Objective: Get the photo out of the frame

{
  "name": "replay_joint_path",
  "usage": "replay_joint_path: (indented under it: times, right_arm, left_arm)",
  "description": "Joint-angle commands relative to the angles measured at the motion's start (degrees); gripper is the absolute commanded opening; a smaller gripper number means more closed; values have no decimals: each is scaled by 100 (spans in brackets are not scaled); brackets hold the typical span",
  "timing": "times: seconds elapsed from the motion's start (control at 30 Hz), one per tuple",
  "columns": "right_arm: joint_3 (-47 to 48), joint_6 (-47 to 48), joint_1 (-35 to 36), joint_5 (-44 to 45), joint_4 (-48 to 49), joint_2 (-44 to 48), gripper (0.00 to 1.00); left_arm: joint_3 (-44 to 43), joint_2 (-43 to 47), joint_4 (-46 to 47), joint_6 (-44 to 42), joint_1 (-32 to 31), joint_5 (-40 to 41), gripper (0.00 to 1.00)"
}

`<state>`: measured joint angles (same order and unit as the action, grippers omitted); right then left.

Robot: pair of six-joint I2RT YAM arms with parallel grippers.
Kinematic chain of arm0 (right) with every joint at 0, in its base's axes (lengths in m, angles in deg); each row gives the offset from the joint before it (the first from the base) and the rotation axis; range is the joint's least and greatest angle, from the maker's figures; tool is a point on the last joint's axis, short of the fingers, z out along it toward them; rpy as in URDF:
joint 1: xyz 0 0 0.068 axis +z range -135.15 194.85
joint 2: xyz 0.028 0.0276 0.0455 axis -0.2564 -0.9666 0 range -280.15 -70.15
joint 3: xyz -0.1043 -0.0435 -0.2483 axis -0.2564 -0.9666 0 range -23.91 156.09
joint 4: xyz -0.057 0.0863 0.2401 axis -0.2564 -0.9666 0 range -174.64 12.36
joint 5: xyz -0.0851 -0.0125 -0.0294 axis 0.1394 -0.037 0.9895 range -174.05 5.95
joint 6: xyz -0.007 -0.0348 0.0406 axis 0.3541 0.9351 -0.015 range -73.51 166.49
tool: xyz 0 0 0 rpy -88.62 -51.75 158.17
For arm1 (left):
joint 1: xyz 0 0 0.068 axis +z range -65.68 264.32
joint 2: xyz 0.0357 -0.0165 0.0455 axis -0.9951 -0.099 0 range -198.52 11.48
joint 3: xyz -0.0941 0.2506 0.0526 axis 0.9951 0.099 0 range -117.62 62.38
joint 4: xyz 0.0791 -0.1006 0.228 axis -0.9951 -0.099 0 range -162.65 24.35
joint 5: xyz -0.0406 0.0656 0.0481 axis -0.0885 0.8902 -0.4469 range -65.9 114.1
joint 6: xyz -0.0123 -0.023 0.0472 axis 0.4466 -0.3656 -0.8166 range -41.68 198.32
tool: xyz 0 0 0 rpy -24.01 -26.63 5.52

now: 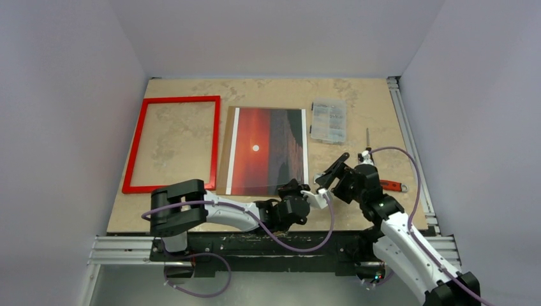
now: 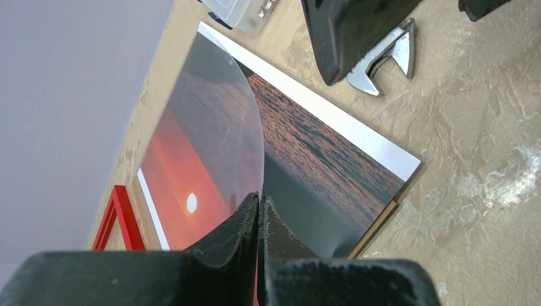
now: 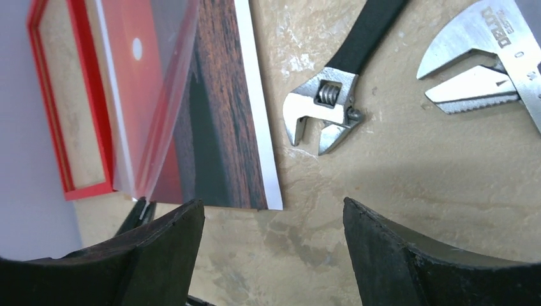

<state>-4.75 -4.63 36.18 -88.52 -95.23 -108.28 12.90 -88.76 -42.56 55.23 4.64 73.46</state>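
The photo point(image 1: 268, 150), a sunset print with white side strips, lies flat on the table, outside the frame. The red frame point(image 1: 173, 100) lies to its left with bare table showing through it. A clear plastic sheet point(image 2: 217, 127) curls up off the photo's near edge. My left gripper point(image 2: 260, 199) is shut on that sheet's edge, at the photo's near right part point(image 1: 288, 187). My right gripper point(image 3: 273, 210) is open and holds nothing. It hangs over bare table just off the photo's near right corner point(image 1: 332, 171).
A clear box of small parts point(image 1: 328, 119) and a thin screwdriver point(image 1: 368, 137) lie right of the photo. An adjustable wrench point(image 3: 332, 102) and a second steel tool point(image 3: 485, 57) lie close to the right gripper. Walls enclose the table on three sides.
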Motion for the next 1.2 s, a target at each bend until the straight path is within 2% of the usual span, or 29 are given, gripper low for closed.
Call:
replay_joint_path:
  times: [0.0, 0.1, 0.17, 0.4, 0.53, 0.8, 0.87, 0.97, 1.17]
  right_arm:
    - [-363, -25, -367, -1093, 1035, -101, 78]
    - [-634, 16, -434, -1742, 2004, -710, 71]
    - [-778, 31, -458, -1940, 2511, -1044, 62]
    - [-1016, 120, -497, -2137, 3355, -1573, 50]
    - [-1117, 97, -506, -2218, 3656, -1860, 46]
    - [-1204, 7, -507, -2367, 4263, -2440, 46]
    - [-1203, -44, -511, -2474, 4481, -2704, 46]
    - [-1222, -167, -506, -2673, 4932, -3141, 40]
    - [-1295, -401, -506, -2910, 5769, -3804, 39]
  left_arm:
    - [79, 242, 211, 180, -5, 79, 0]
    - [46, 242, 205, 182, -5, 73, 0]
    - [43, 242, 212, 191, -5, 70, 0]
    - [60, 286, 152, 286, -8, 60, 0]
    - [56, 279, 119, 345, -7, 24, 0]
    - [34, 302, 26, 403, -13, 16, 0]
    - [29, 304, 22, 401, -13, 12, 0]
    - [17, 304, 12, 408, -12, 12, 0]
    - [-18, 330, -48, 436, -13, -18, 0]
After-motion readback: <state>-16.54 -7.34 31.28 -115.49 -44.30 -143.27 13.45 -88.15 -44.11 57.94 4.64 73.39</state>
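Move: The photo's near right corner lies about 7 cm to the right hand's left, 2 cm back and 7 cm below. The black-handled wrench's head is about 4 cm ahead, 4 cm left, and the red-handled wrench's jaws about 4 cm ahead, 5 cm right, both 7 cm down. The clear sheet's raised corner is level ahead, 9 cm left, 2 cm higher. From the left hand, the photo corner is 3 cm right, 1 cm back, 9 cm below. Down and to its left, the right hand goes about 5 cm each way towards the photo's near right corner, dropping most of the way early, then easing on leftward. Its wide-open fingers narrow to about half that gap; the wrist turns some 15 degrees counter-clockwise as its left side rises about as much. The left hand stays put, still pinching the clear sheet's corner up. ##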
